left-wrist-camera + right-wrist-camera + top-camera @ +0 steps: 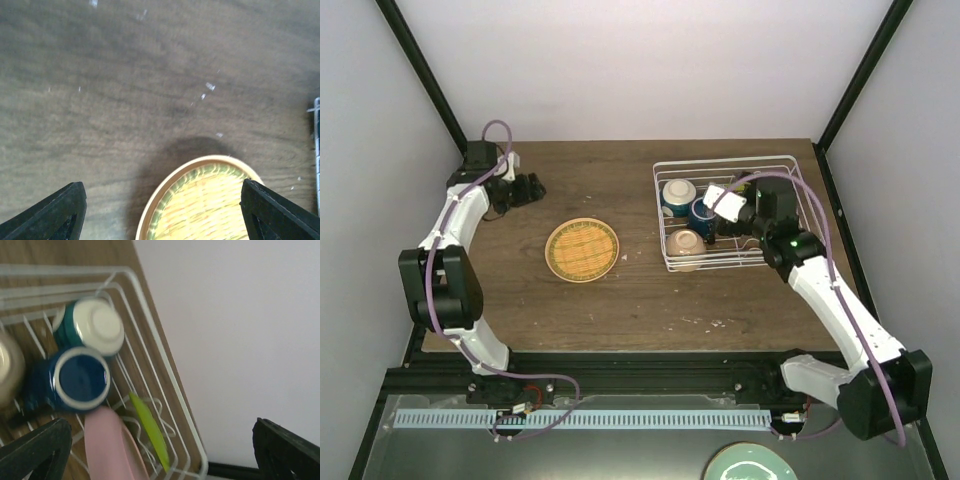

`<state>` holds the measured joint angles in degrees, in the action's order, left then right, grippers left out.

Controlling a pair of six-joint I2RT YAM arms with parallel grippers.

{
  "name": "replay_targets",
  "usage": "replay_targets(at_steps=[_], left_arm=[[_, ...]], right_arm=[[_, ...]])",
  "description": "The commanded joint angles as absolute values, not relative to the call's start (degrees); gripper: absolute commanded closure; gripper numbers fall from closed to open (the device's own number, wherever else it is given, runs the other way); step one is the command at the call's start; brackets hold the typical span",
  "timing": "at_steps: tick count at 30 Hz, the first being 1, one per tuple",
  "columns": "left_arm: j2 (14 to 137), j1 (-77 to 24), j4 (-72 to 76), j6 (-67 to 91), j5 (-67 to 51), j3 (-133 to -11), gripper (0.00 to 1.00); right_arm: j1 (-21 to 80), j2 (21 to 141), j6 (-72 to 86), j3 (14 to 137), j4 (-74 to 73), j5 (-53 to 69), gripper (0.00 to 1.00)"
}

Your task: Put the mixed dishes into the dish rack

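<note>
The white wire dish rack (720, 162) stands at the right of the table. My right gripper (718, 228) hovers over it, open and holding nothing (160, 452). Beneath it in the rack (165, 355) a pink plate (107, 445) and a lime green plate (150, 432) stand on edge. Beside them are the dark blue mug (80, 380), an upturned bowl with a teal side (92, 325) and a cream bowl (10, 370). The woven yellow plate (581, 249) lies flat mid-table. My left gripper (530, 187) is open, back left of it and above the wood, with the plate (205, 205) low between its fingers (50, 215).
A pale teal plate (748, 463) lies below the table's near edge, by the arm bases. Pale walls and black frame posts close in the table at the back and sides. Small white specks dot the wood (210, 86).
</note>
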<state>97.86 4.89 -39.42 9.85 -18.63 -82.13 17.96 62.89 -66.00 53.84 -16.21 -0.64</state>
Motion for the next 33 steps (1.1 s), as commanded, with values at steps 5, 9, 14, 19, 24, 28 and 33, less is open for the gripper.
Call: replay_targets(at_steps=[5,9,14,19,24,28,33], left_arm=[[94.69,4.93,-43.21,10.66,-17.30,-74.78,0.14],[92.44,3.95,-43.80,10.39,-17.90,-71.28,0.14],[91.34,0.34,-45.16,10.20,-18.82,-67.84,0.14],[92.12,-2.81,-45.50,10.34,-19.48,-67.42,0.16],[94.04,-3.86,-46.55,8.97,-19.60,-69.40,0.21],[96.67,-3.85,-48.11,7.10,-18.60,-71.69,0.21],[99.95,-4.28,-49.00,4.87,-19.30,-72.74,0.16]], right_arm=[[19.05,79.17,-21.82,71.10,-11.40,13.74,0.00],[20.26,94.63,-8.21,90.69,-22.70,15.14,0.03],[26.05,108.60,-9.66,106.44,-31.82,10.04,0.05],[28.26,112.01,-10.35,109.63,-30.79,10.32,0.07],[28.38,112.49,-9.81,109.56,-30.47,9.84,0.08],[28.47,112.53,-10.64,109.26,-31.29,8.18,0.07],[28.48,112.65,-11.00,108.62,-32.07,6.92,0.05]])
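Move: The left hand hangs empty and open, with the woven tray's middle about 10 cm to its right, 7 cm back and 16 cm below. From the right hand, also empty, the tray lies some 38 cm to the left, 2 cm ahead and 25 cm below. Beneath the right hand's way, in the rack and about 19 cm lower, are the blue mug 10 cm ahead, the teal bowl 15 cm ahead and 8 cm left, and the beige bowl 1 cm ahead and 6 cm left. Neither hand touches anything: the left drops about 8 cm while drawing back 8 cm and then swinging right, tipping its open fingers steeper until they hover over the tray's left part. The right, staying wide open, rises slightly and sweeps forward and left over the rack past the teal bowl, some 20 cm in all, then sinks again; its left side rolls up about 40 degrees as the fingers tip down. ##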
